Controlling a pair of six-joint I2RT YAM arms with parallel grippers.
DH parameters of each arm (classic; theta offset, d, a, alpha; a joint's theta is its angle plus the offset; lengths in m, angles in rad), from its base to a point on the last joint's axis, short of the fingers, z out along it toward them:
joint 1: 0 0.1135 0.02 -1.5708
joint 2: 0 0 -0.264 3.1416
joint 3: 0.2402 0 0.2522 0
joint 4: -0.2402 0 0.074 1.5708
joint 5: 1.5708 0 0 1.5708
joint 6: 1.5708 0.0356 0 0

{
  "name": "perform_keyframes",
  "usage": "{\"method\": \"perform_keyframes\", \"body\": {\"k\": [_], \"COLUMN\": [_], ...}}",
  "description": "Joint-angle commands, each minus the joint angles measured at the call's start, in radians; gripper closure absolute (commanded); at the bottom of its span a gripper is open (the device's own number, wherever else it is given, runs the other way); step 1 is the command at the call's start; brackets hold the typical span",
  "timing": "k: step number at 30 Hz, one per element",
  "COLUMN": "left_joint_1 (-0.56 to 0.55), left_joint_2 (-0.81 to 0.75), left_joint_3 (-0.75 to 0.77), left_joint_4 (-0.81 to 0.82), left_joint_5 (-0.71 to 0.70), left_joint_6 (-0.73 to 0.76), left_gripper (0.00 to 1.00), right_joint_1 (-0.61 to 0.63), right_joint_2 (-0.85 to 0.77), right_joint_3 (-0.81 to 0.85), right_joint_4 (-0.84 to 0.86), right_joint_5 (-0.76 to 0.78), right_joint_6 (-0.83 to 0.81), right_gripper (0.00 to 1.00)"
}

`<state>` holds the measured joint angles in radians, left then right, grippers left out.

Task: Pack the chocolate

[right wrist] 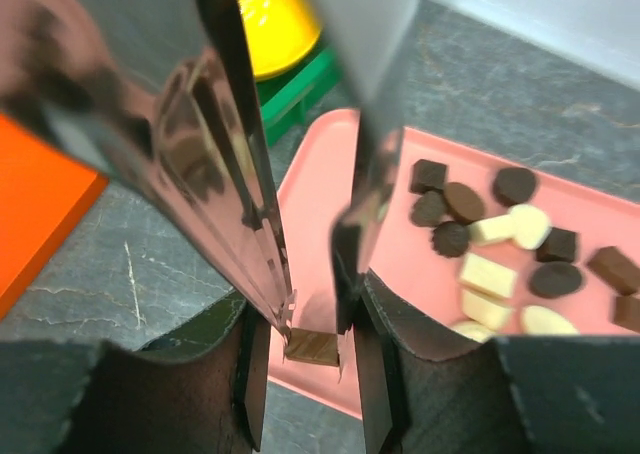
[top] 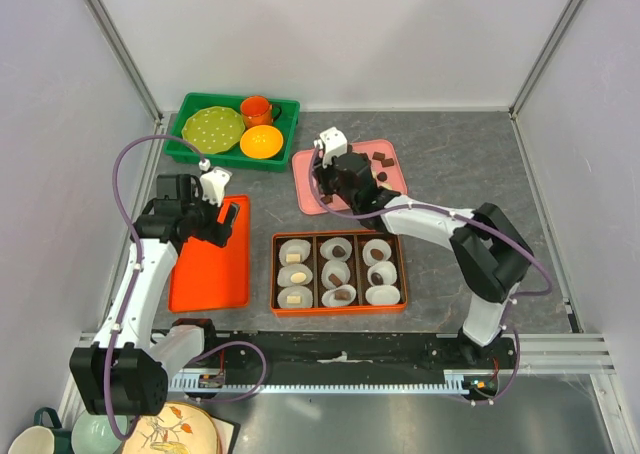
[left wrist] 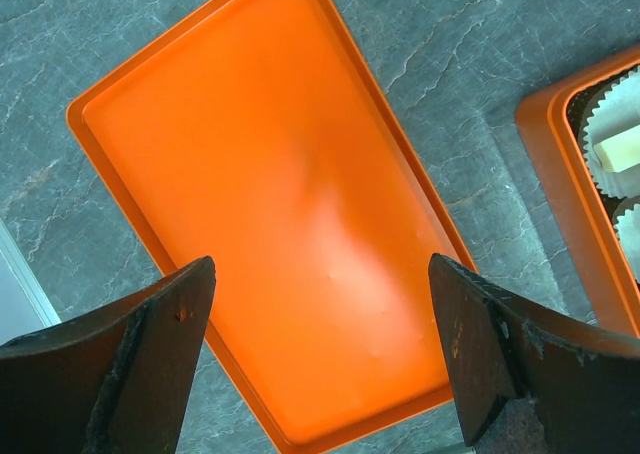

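Observation:
The chocolate (right wrist: pixel 500 244) lies loose on a pink tray (right wrist: pixel 320 194), in dark brown and cream pieces; from above the pieces (top: pixel 383 160) show at the tray's right. My right gripper (right wrist: pixel 315 324) is raised over the tray's left side, with its tips against both sides of a small brown square chocolate (right wrist: pixel 313 346). From above, the right gripper (top: pixel 322 196) reaches over the pink tray (top: pixel 310 164). An orange box (top: pixel 339 237) holds white paper cups, several with a piece inside. My left gripper (left wrist: pixel 325 314) hangs open and holds nothing above a bare orange tray (left wrist: pixel 280 204).
A green bin (top: pixel 190 144) at the back left holds a green plate, an orange mug and a yellow bowl (right wrist: pixel 270 19). The orange tray (top: pixel 205 269) lies left of the box. Grey walls close in both sides. Crockery sits off the table's near left corner.

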<state>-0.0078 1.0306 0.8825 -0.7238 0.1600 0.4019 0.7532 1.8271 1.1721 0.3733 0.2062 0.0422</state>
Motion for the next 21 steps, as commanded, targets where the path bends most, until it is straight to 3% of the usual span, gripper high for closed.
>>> {"method": "perform_keyframes", "body": {"k": [1,8,14,18,21], "left_joint_1": [0.005,0.005,0.005,0.005,0.005], "left_joint_2": [-0.021,-0.029,-0.041,-0.035,-0.033], "left_joint_3": [-0.010,-0.014,-0.022,-0.017,-0.008], "left_joint_4": [0.021,0.023,0.020,0.017,0.015], "left_joint_5": [0.007,0.009,0.010,0.018,0.024], "left_joint_6": [0.034,0.038,0.043,0.038,0.029], "left_gripper": [0.06,0.06,0.06,0.06,0.06], "right_joint_1": [-0.005,0.037,0.136,0.178,0.202], "right_joint_2": [-0.192,-0.550,-0.843,-0.954,-1.015], "right_joint_3": [-0.005,-0.164,-0.265,-0.264,-0.276], "right_joint_4": [-0.014,-0.282,-0.669,-0.937,-1.020], "right_joint_5": [0.032,0.160,0.277,0.283,0.257], "right_joint_6": [-0.034,0.041,0.148,0.240,0.311], "right_gripper": [0.67,0.67,0.68,0.68,0.69]}}
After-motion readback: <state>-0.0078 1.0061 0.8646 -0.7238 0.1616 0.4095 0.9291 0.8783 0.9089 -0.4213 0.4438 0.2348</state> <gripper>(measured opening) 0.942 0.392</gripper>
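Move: The tongs in the right gripper already pinch a brown chocolate, low over the pink tray. The tray's middle lies about 3 cm ahead of the right hand and 7 cm to its right. The empty cup sits roughly 25 cm back, 14 cm to the right and 13 cm below. The filled cup next to it is some 5 cm farther out than the empty one, and the bar cup about 9 cm to its left. From the left hand, the empty cup lies around 11 cm back and 34 cm right. Keep the right gripper shut on the tongs so the chocolate stays pinched. Lift steeply off the pink tray, about 14 cm, then sweep quickly back some 19 cm and right some 15 cm, over the box's right-hand column towards the empty cup. Begin sinking about 4 cm near the end, the wrist turning only slightly clockwise. ##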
